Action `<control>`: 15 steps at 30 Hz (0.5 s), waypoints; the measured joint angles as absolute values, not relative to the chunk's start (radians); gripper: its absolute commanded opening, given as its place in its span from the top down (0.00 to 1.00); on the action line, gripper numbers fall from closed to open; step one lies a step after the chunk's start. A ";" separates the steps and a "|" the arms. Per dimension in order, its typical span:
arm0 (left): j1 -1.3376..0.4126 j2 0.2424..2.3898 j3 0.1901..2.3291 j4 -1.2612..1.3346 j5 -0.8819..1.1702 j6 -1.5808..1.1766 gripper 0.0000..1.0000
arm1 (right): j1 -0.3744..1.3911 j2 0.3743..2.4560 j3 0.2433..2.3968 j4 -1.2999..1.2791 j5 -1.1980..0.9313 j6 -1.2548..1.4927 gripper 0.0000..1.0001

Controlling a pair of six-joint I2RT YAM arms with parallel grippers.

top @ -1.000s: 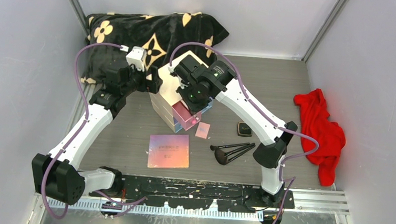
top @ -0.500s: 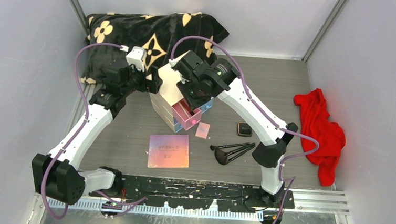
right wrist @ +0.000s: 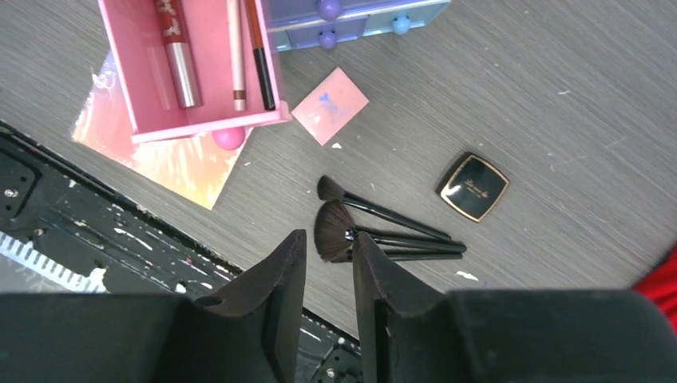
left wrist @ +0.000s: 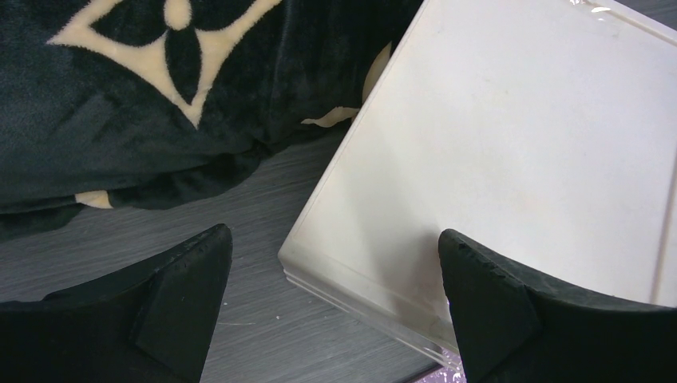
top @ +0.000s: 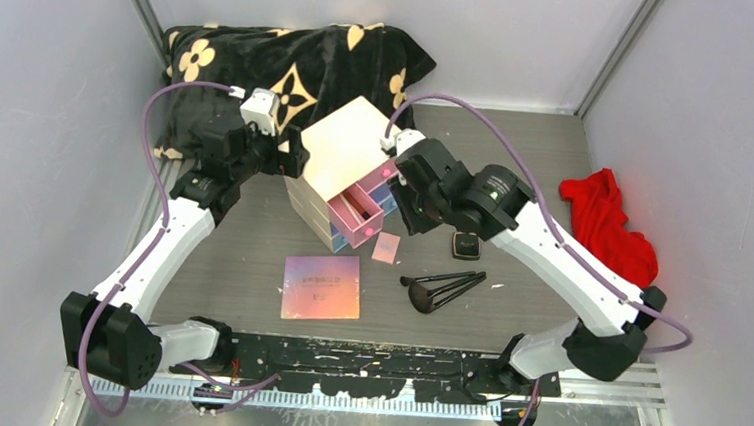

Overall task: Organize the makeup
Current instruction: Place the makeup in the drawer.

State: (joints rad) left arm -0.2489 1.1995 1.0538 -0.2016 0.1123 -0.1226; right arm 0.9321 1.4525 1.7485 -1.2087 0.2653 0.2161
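The cream box (top: 342, 150) has its pink drawer (top: 358, 215) pulled out; inside lie a tube (right wrist: 180, 56) and two thin sticks (right wrist: 246, 56). On the table sit the iridescent palette (top: 321, 286), the small pink compact (top: 386, 247), the black compact (top: 465, 244) and the black-handled brushes (top: 443, 288). My right gripper (right wrist: 329, 239) hovers over the brushes (right wrist: 383, 231), slightly open with nothing between its fingers. My left gripper (left wrist: 334, 235) stands wide open astride the box's back corner (left wrist: 511, 159), holding nothing.
A black flowered blanket (top: 283, 61) lies at the back left behind the box. A red cloth (top: 607, 239) is crumpled at the right wall. Blue drawers (right wrist: 351, 20) stay shut below the pink one. The black rail (top: 373, 358) runs along the near edge.
My right gripper has pulled out of the pink drawer and swung right over the compacts and brushes, its jaws parting a little. The left arm has not moved.
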 measured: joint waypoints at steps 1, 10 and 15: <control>-0.249 1.200 1.054 -0.202 0.112 -0.122 0.00 | 0.932 1.427 1.715 -1.188 0.261 0.217 0.67; -0.249 1.199 1.054 -0.202 0.111 -0.122 0.00 | 0.932 1.328 1.383 -0.919 0.101 0.228 0.68; -0.249 1.197 1.054 -0.203 0.104 -0.122 0.00 | 0.932 1.328 1.342 -0.834 0.067 0.226 0.67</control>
State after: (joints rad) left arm -0.2489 1.1973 1.0538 -0.2031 0.1043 -0.1219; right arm 0.9318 1.3285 1.3418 -0.8345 0.0669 0.2264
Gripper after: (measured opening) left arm 0.999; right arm 0.319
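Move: The open pink drawer, already holding the lipstick and pencils, lies about 10 cm to the right hand's left, 5 cm ahead and some 15 cm below; from the idle left hand it is roughly 11 cm back, 12 cm to the right and 13 cm below. On the table, about 27 cm below the right hand, are the pink card 5 cm ahead and 3 cm left, the brushes 3 cm back and 8 cm right, and the black compact 6 cm ahead and 12 cm right. The empty right hand sinks about 6 cm towards the open drawer's front, drawing back some 2 cm, and after the first instant also shifting about 3.5 cm left; the descent levels off at the end, short of the drawer. On the way the wrist swings the down-pointing fingers about 10 degrees towards the left, and they stay about a third open, touching nothing. ##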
